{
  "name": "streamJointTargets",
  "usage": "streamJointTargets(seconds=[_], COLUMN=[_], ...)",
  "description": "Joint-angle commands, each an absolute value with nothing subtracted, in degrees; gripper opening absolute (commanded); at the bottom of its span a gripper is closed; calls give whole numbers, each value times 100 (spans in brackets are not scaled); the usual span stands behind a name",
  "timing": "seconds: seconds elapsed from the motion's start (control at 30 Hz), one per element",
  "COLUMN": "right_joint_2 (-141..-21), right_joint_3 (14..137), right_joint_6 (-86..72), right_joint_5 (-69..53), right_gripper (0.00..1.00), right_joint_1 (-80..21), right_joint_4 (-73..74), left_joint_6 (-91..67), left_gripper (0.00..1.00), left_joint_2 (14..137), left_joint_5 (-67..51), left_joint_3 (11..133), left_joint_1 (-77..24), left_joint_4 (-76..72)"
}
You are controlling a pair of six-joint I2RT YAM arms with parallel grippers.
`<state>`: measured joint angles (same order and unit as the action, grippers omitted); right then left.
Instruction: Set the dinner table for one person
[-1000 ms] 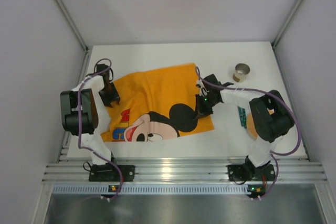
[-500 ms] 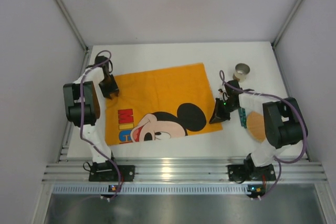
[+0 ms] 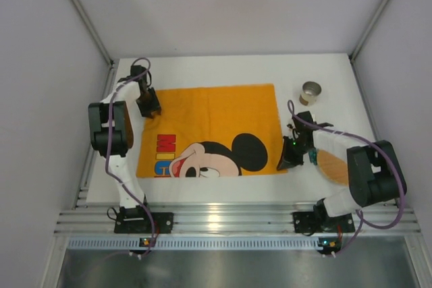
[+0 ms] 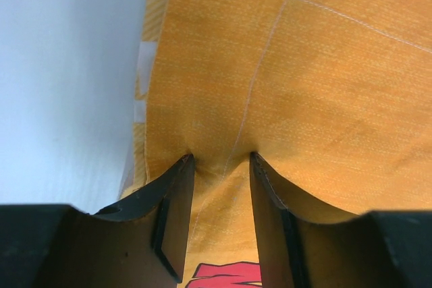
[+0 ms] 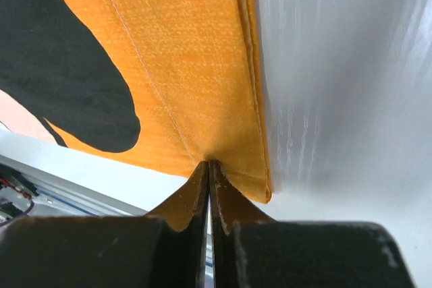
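Note:
An orange Mickey Mouse cloth (image 3: pixel 209 116) lies spread flat on the white dinner table (image 3: pixel 223 69). My left gripper (image 3: pixel 150 104) stands at the cloth's far left corner. In the left wrist view its jaws (image 4: pixel 221 160) are apart, tips pressed down on the orange cloth (image 4: pixel 304 79), which puckers slightly at them. My right gripper (image 3: pixel 285 163) is at the near right corner. In the right wrist view it (image 5: pixel 208 163) is shut, pinching the cloth (image 5: pixel 189 52) just inside its hemmed edge, with creases running to the tips.
A small metal cup (image 3: pixel 310 92) stands upright at the far right of the table. A tan round thing (image 3: pixel 331 164) with a teal item (image 3: pixel 312 156) lies under my right arm. A metal rail (image 3: pixel 223 219) runs along the near edge.
The cloth went from crumpled and skewed to flat and square. My left gripper moved farther back with its corner; my right gripper pulled its corner right and nearer.

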<state>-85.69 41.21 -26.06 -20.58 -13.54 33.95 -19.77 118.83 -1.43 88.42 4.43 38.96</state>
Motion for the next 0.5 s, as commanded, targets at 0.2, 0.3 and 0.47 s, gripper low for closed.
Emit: streamJointTargets(seconds=[0.2, 0.3, 0.47], right_joint_2=[-7999, -7884, -7945], right_joint_3=[3709, 3753, 4191], right_joint_6=[-2716, -2663, -2663], right_joint_5=[-1907, -1793, -1661], right_gripper=[0, 0, 0], right_joint_1=[-1345, -1345, -1345], right_joint_4=[3638, 3674, 3840], left_joint_6=[-2091, -2197, -2338], left_gripper=[44, 44, 44], left_joint_2=[12103, 11919, 11444], left_joint_5=[-554, -475, -159], left_joint_3=[8983, 8763, 8000], left_joint_1=[-202, -246, -255], left_joint_4=[3709, 3674, 3533])
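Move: My left fingertips, part open, already rest on the orange cloth near its far left corner; its middle is some 22 cm to their right and 8 cm back. My closed right fingertips are already on its near right corner, with that middle about 27 cm left and 15 cm ahead. From this right hand, the cutlery lies some 7 cm ahead and 10 cm right, the round wooden mat about 17 cm right and level, and the metal cup roughly 28 cm ahead and 13 cm right. With my fingertips still on the far left corner, I push the orange cloth about 6 cm to my right, staying low over the table and easing off at the end, finger gap unchanged. My right hand, shut and still on the near right corner, draws about 2 cm back towards me and drifts slightly right as it slows. ##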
